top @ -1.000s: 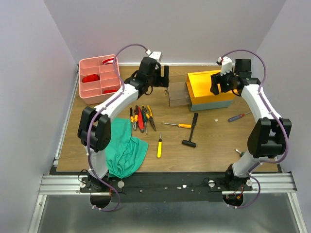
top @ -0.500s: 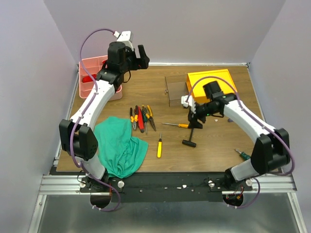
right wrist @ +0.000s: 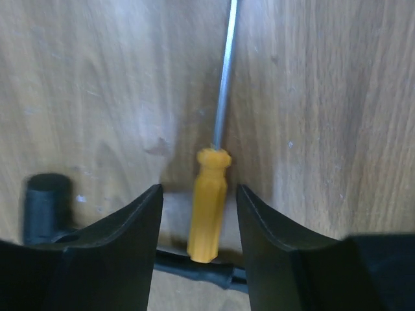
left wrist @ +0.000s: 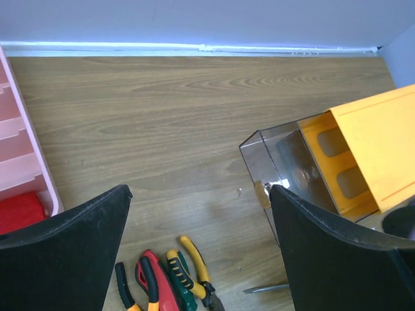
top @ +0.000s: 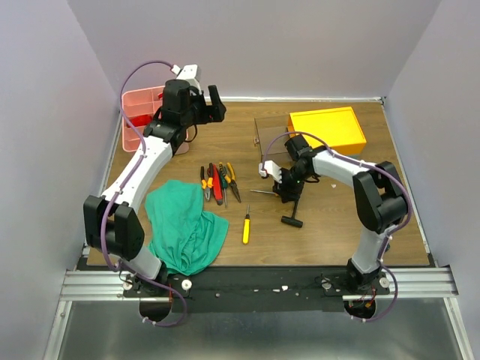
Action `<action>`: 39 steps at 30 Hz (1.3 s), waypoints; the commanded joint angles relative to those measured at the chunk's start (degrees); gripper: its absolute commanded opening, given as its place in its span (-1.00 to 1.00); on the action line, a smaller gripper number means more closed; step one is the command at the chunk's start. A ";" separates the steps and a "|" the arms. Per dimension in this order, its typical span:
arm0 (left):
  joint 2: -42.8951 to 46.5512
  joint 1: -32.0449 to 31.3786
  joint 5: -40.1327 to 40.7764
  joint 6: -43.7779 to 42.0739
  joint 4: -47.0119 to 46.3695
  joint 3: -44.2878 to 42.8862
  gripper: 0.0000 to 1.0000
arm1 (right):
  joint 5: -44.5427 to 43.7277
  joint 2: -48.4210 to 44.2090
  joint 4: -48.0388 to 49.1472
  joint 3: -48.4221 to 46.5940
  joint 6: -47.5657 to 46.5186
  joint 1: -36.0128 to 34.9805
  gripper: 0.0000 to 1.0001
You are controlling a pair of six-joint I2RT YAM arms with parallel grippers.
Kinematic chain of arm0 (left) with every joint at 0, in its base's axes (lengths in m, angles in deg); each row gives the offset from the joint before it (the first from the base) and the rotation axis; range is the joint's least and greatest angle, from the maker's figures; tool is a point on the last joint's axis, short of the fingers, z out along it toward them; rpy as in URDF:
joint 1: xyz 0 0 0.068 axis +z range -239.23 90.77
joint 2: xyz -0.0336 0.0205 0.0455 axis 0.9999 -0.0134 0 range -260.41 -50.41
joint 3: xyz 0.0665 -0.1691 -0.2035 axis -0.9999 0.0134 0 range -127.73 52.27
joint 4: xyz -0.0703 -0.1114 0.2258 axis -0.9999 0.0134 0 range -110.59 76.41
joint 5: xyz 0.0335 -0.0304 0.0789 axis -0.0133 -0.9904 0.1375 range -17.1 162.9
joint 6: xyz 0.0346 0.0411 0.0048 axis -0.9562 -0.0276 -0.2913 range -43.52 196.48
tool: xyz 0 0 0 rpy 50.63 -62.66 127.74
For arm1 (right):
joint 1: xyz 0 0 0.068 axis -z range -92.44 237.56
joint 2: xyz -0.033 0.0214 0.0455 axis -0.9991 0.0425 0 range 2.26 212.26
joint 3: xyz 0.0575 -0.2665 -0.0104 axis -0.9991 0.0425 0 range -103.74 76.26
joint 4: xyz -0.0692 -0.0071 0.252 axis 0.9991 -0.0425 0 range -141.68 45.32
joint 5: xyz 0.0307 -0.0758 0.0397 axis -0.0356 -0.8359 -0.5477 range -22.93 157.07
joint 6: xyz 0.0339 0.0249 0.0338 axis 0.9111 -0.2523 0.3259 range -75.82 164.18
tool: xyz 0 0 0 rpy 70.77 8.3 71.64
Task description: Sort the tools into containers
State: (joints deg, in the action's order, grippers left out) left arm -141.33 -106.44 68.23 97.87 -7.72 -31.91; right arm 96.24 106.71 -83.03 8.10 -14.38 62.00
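Observation:
My right gripper (top: 283,189) is open and low over the table, its fingers on either side of a yellow-handled screwdriver (right wrist: 207,206), not touching it. The black hammer (top: 295,207) lies just beside it, and its handle (right wrist: 194,269) passes under the screwdriver's end. Several pliers (top: 217,182) with red, orange and green handles lie side by side left of centre, and they also show in the left wrist view (left wrist: 170,280). A second yellow screwdriver (top: 245,226) lies nearer me. My left gripper (top: 212,105) is open and empty, held high by the pink tray (top: 139,112). The yellow toolbox (top: 327,129) stands at the back right.
A green cloth (top: 184,225) lies crumpled at the front left. A clear drawer (top: 268,139) sticks out of the toolbox's left side, also seen from the left wrist (left wrist: 280,155). Something red (left wrist: 19,214) lies in one compartment of the tray (left wrist: 29,162).
My right arm has swung from the toolbox down to the yellow-handled screwdriver by the hammer. My left arm has moved from beside the toolbox leftward to the pink tray.

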 commanded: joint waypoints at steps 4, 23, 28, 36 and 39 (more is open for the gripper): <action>4.34 0.86 -1.40 1.20 -1.53 2.18 0.97 | -10.44 3.75 3.81 -0.84 0.82 -2.03 -0.28; 7.50 1.83 6.08 -18.95 2.78 9.29 0.97 | 1.87 -18.79 4.34 -10.56 13.81 -1.24 -0.99; 12.07 2.27 5.91 -12.08 0.50 13.77 0.98 | -6.65 -7.25 6.09 -26.80 25.42 -0.98 -0.99; 14.71 6.49 -2.36 -8.98 -1.79 18.18 0.97 | -11.25 1.90 5.65 -31.42 23.05 3.14 -0.99; 15.15 8.24 -0.34 -11.81 -1.70 17.74 0.97 | -10.97 2.43 6.62 -29.40 23.68 6.05 -0.99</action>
State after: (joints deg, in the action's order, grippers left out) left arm -127.67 -100.43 69.08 87.35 -8.07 -12.85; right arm 87.61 108.92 -77.48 -20.99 7.13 63.60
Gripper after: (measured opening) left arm 0.988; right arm 0.080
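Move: The orange screwdriver's handle lies almost between the right hand's open fingers, about 2 cm ahead, 1 cm right and 2 cm below. The hammer's middle is roughly 4 cm right and 1 cm back. The open clear drawer stands some 18 cm ahead, 3 cm left; the yellow cabinet is 19 cm ahead, 14 cm right. From the left hand the handle is about 14 cm back, 21 cm right and 28 cm below. The right hand dips about a centimetre while easing forward, pinches the orange screwdriver's handle, then draws slightly back and rises steeply to some 22 cm, before swinging forward and sinking about 6 cm over the open clear drawer, turning clockwise some 20 degrees. The open, empty left hand moves left, back and down towards the pink tray, rolling its left side up. ##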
